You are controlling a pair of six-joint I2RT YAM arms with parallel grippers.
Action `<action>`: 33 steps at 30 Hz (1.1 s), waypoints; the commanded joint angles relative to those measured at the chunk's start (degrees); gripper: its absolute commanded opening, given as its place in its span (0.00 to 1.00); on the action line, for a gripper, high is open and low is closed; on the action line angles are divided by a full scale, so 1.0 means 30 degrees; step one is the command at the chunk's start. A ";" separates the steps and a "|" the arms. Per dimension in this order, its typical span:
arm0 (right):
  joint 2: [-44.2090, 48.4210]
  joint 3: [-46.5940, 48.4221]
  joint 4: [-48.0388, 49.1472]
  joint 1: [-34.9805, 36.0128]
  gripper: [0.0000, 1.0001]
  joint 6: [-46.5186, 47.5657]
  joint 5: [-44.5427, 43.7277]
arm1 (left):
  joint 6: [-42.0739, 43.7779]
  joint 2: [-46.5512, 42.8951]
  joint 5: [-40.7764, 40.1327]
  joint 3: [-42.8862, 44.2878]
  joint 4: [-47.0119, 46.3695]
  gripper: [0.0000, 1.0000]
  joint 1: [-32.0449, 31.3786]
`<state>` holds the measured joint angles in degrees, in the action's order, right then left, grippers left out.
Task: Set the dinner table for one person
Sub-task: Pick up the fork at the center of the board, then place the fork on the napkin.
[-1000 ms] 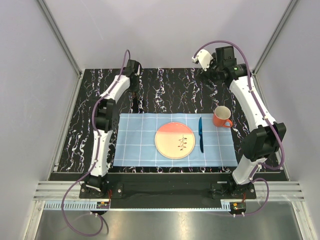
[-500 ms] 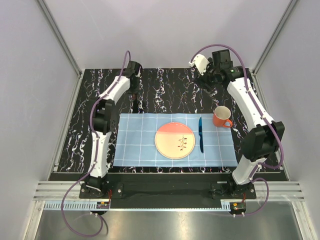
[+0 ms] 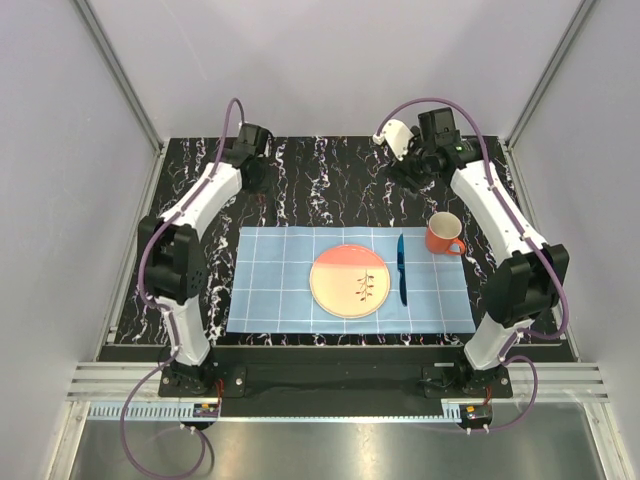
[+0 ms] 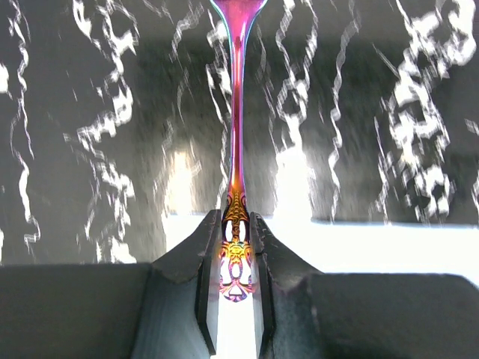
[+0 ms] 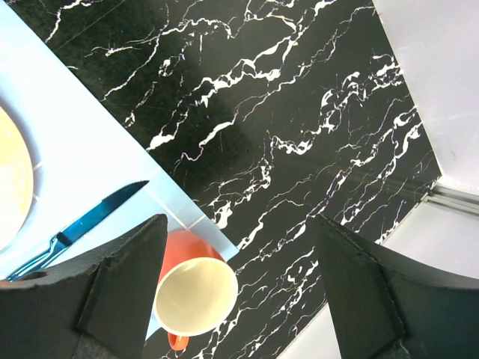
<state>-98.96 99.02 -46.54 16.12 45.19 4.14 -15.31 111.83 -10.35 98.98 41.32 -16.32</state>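
My left gripper is shut on the ornate end of an iridescent utensil handle; its head runs out of the top of the left wrist view. In the top view this gripper hangs over the back left of the dinner table. A light-blue checked mat holds a pink and cream plate, with a blue knife to its right. An orange mug stands at the mat's back right corner. My right gripper is open and empty, high above the bare table, behind and to the left of the mug.
White walls and metal rails close in the table at the back and sides. The right wrist view shows the table's right edge, the knife and the rim of the plate.
The left arm's elbow has swung out to the left, and its gripper has risen and shifted slightly left with the utensil. The right gripper has moved a little leftward, still open.
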 commanded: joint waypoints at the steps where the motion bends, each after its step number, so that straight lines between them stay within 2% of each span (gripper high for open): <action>1: 0.1111 -0.0019 0.0222 0.0427 0.85 -0.0297 0.0406 | -0.0170 -0.2030 -0.0037 -0.2163 -0.0620 0.00 -0.0741; 12: 0.0818 0.0098 0.0426 0.0808 0.85 -0.0591 0.0817 | -0.0579 -0.7537 0.0373 -0.9079 -0.0941 0.00 -0.2528; 17: 0.0642 0.0215 0.0485 0.1159 0.84 -0.0649 0.0905 | -0.0814 -0.9178 0.0842 -1.0901 -0.1234 0.00 -0.3056; 21: 0.0612 0.0127 0.0603 0.1365 0.84 -0.0737 0.0876 | -0.0289 -0.9738 0.1106 -1.2655 -0.1878 0.00 -0.4196; 24: 0.0642 -0.0077 0.0748 0.1511 0.83 -0.0824 0.0729 | -0.0112 -0.9417 0.1545 -1.3507 -0.2464 0.00 -0.4258; 33: 0.1286 -0.0927 0.1130 0.1746 0.83 -0.0737 0.0202 | -0.0931 -0.8684 0.2718 -1.4009 -0.2846 0.00 -0.4697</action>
<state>-98.50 96.55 -45.30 20.51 43.46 5.45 -16.82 85.62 -4.23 56.82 36.03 -29.54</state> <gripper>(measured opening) 0.834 0.204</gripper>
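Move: The left hand already holds the fork by its handle end; the bare strip of blue mat left of the plate lies about 22 cm back, 4 cm to its right and 13 cm below. The plate's middle is some 23 cm back and 22 cm right, the knife about 21 cm back and 35 cm right. From the right hand that strip lies roughly 19 cm back, 30 cm left and 22 cm down. Left hand, still pinching the fork, brings it back 20 cm, sinking 7, over the mat; right drifts left. ##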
